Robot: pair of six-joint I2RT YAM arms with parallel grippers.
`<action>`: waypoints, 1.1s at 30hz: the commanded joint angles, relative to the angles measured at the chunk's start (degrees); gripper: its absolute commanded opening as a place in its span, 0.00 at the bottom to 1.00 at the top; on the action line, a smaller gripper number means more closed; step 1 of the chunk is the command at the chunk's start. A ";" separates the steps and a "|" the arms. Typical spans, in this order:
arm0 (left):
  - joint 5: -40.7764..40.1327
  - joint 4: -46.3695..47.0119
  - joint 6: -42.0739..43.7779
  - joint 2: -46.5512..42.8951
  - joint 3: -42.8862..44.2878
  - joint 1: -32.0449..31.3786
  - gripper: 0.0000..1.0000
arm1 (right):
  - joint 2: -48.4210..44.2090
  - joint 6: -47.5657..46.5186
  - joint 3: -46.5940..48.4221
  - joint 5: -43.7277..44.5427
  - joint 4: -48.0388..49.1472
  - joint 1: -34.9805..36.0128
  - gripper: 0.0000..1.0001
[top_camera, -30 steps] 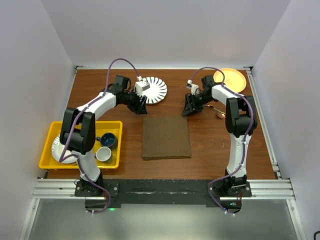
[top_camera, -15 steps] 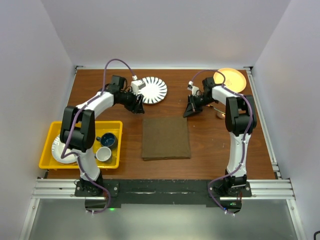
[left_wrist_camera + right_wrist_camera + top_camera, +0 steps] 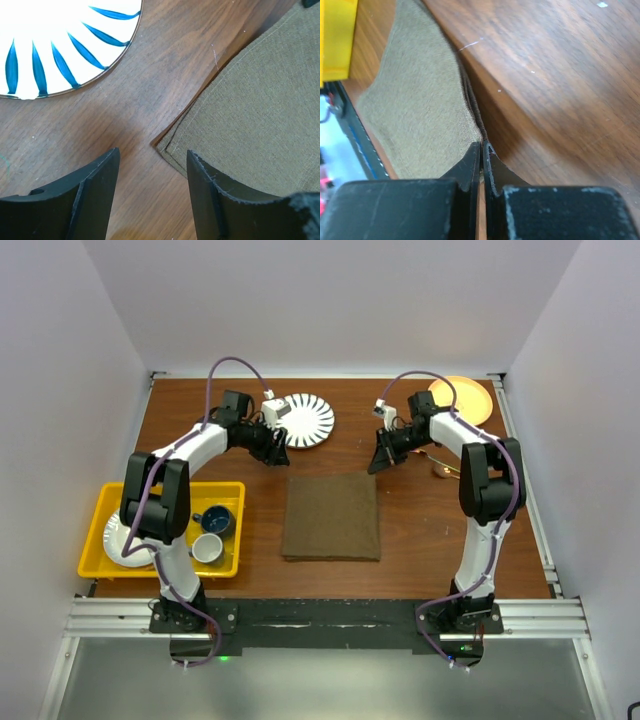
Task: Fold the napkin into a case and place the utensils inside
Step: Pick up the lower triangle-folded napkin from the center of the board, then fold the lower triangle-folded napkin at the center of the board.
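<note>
The olive-brown napkin (image 3: 331, 516) lies folded flat in the middle of the table. My left gripper (image 3: 279, 454) hovers open just off its far left corner, and in the left wrist view that layered corner (image 3: 165, 146) sits between the two spread fingers (image 3: 152, 155). At the far right corner my right gripper (image 3: 378, 466) is shut, its tips (image 3: 482, 144) pinching the napkin's edge (image 3: 420, 100). A copper-toned utensil (image 3: 442, 469) and a thin silvery one (image 3: 436, 453) lie on the wood to the right of that gripper.
A white plate with blue stripes (image 3: 305, 420) sits behind the left gripper. An orange plate (image 3: 462, 397) is at the far right corner. A yellow tray (image 3: 100, 510) at the left holds a plate and two cups.
My right gripper has closed on the napkin's far right corner. The left gripper has moved a little to the left and stays open.
</note>
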 commanded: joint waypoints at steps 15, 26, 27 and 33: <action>-7.23 20.30 22.84 -17.55 -14.42 -22.58 0.38 | -1.59 -10.04 1.58 3.74 -3.17 2.52 0.00; -20.17 37.62 41.58 -6.58 -15.66 -36.92 0.23 | -1.32 -9.95 1.06 1.80 -4.04 2.43 0.00; -20.08 37.70 42.37 -5.78 -15.39 -37.27 0.22 | -1.32 -10.04 0.97 1.72 -4.13 2.52 0.00; -20.17 40.95 43.60 -1.91 -15.30 -39.38 0.20 | -1.23 -9.78 0.88 1.19 -3.96 2.52 0.00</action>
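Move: The right hand already holds the napkin's far right corner between its shut fingertips, a few centimetres off the table; some cutlery lies about 15 cm to its right and 3 cm farther out. From the left hand that corner is some 21 cm to the right, 4 cm back and 4 cm lower. The napkin's far left corner lies 2 cm back and 2 cm right, 6 cm below; the striped plate is 12 cm ahead and 5 cm right. The left hand swings over the napkin towards the corner the right hand holds, going about 21 cm right and 10 cm back in an arc that rises some 7 cm and sinks as much again, while it rolls about 70 degrees round the line of its fingers and narrows them from half open to a small gap. The right hand keeps its pinch on the raised corner, easing back about 1 cm and turning slightly counter-clockwise early on, then holds nearly still as the left fingers arrive over the cloth close beside it, with no contact to be seen. ##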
